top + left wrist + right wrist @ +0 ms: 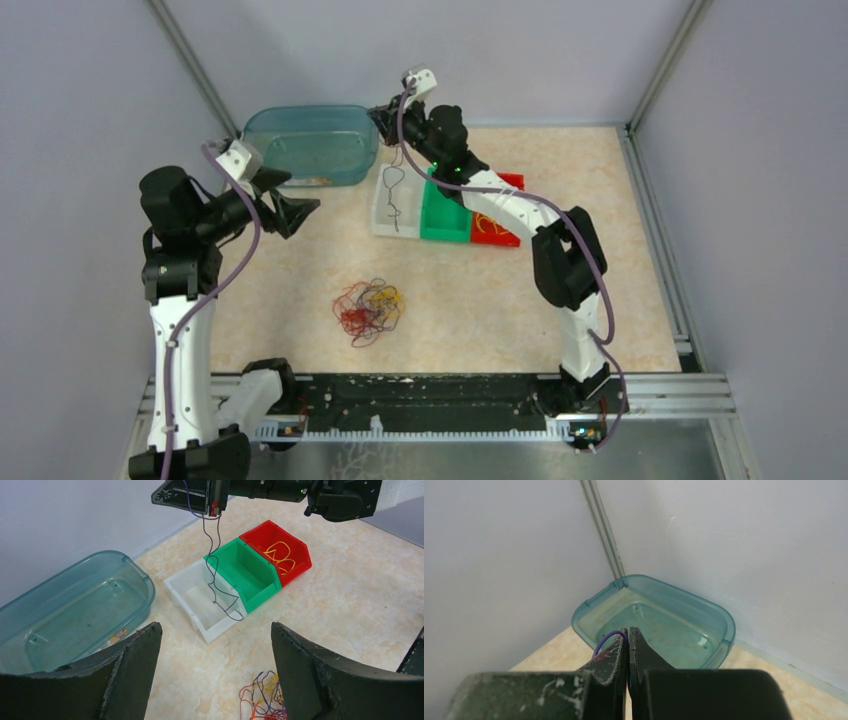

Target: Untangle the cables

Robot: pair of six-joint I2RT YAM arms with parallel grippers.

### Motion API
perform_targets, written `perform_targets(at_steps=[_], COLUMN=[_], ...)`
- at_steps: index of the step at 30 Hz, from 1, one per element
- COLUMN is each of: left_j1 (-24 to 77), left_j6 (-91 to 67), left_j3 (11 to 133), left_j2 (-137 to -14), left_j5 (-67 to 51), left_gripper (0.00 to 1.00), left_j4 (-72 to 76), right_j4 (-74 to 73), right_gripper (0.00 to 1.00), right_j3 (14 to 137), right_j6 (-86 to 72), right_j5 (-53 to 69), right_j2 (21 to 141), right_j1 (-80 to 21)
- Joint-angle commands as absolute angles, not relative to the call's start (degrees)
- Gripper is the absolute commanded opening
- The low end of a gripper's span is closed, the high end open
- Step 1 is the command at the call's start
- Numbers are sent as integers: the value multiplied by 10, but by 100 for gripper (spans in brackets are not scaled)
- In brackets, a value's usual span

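Observation:
A tangle of thin yellow, red and dark cables (368, 308) lies on the table in the middle, also low in the left wrist view (265, 700). My right gripper (386, 117) (216, 507) (629, 630) is shut on one dark purplish cable (215, 575), which hangs down curling into the white bin (172, 582). A short loop of that cable (609, 639) shows beside the left fingertip. My left gripper (300, 197) (216, 625) stands wide open with nothing between its fingers, above the table left of the bins and behind the tangle.
Three bins sit side by side at the back: white (383, 222), green (440, 215) and red (508, 236), with a yellow cable (280, 555) lying in the red one. A teal tub (310, 140) stands in the back left corner. Grey walls enclose the table.

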State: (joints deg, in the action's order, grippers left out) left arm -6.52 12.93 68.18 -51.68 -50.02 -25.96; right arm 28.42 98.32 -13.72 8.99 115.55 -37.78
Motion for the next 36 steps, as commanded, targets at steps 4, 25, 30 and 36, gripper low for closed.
perform_targets(at_steps=[4,25,30,36], left_j1=[-68,-67,-67,-68], left_j6=[117,95,90,83], left_j3=[680,682,686,689], left_j2=[-515,-539,-541,-540], left_j5=[-493,-482,-484,-488], left_gripper=[88,89,89,89], left_j4=[-240,-225,-223,-221], right_j4=[279,179,130,33], right_gripper=[0,6,8,26], right_j3=[1040,1020,986,1010], right_j6=[-86,-33,-40,-27], right_j5=[68,5,-17,-46], right_j2=[1193,1259,1244,1237], right_j1=[-370,-366,-366,-366])
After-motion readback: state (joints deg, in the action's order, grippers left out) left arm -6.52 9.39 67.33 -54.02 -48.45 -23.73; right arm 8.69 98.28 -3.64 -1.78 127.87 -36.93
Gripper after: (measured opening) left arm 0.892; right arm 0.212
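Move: The right hand holds the purple cable high up, with the white tray almost straight below: its middle is some 3 cm ahead, 3 cm to the right and about 33 cm down. The green tray adjoins it, 3 cm ahead and 14 cm to the hand's right. The clear bin lies roughly 18 cm ahead and 16 cm left, the cable tangle some 25 cm back and level sideways. From the left hand the white tray lies about 24 cm ahead, 18 cm right and 36 cm below. The right hand lowers the hanging purple cable into the white tray, first easing some 6 cm forward as it starts to sink, then dropping faster, about 22 cm in all, while drawing back a couple of centimetres and drifting about 3 cm right. The wrist tips the fingers some 30 degrees farther down, and over the last part of the descent the shut fingers part a little, the cable still draped over them. ##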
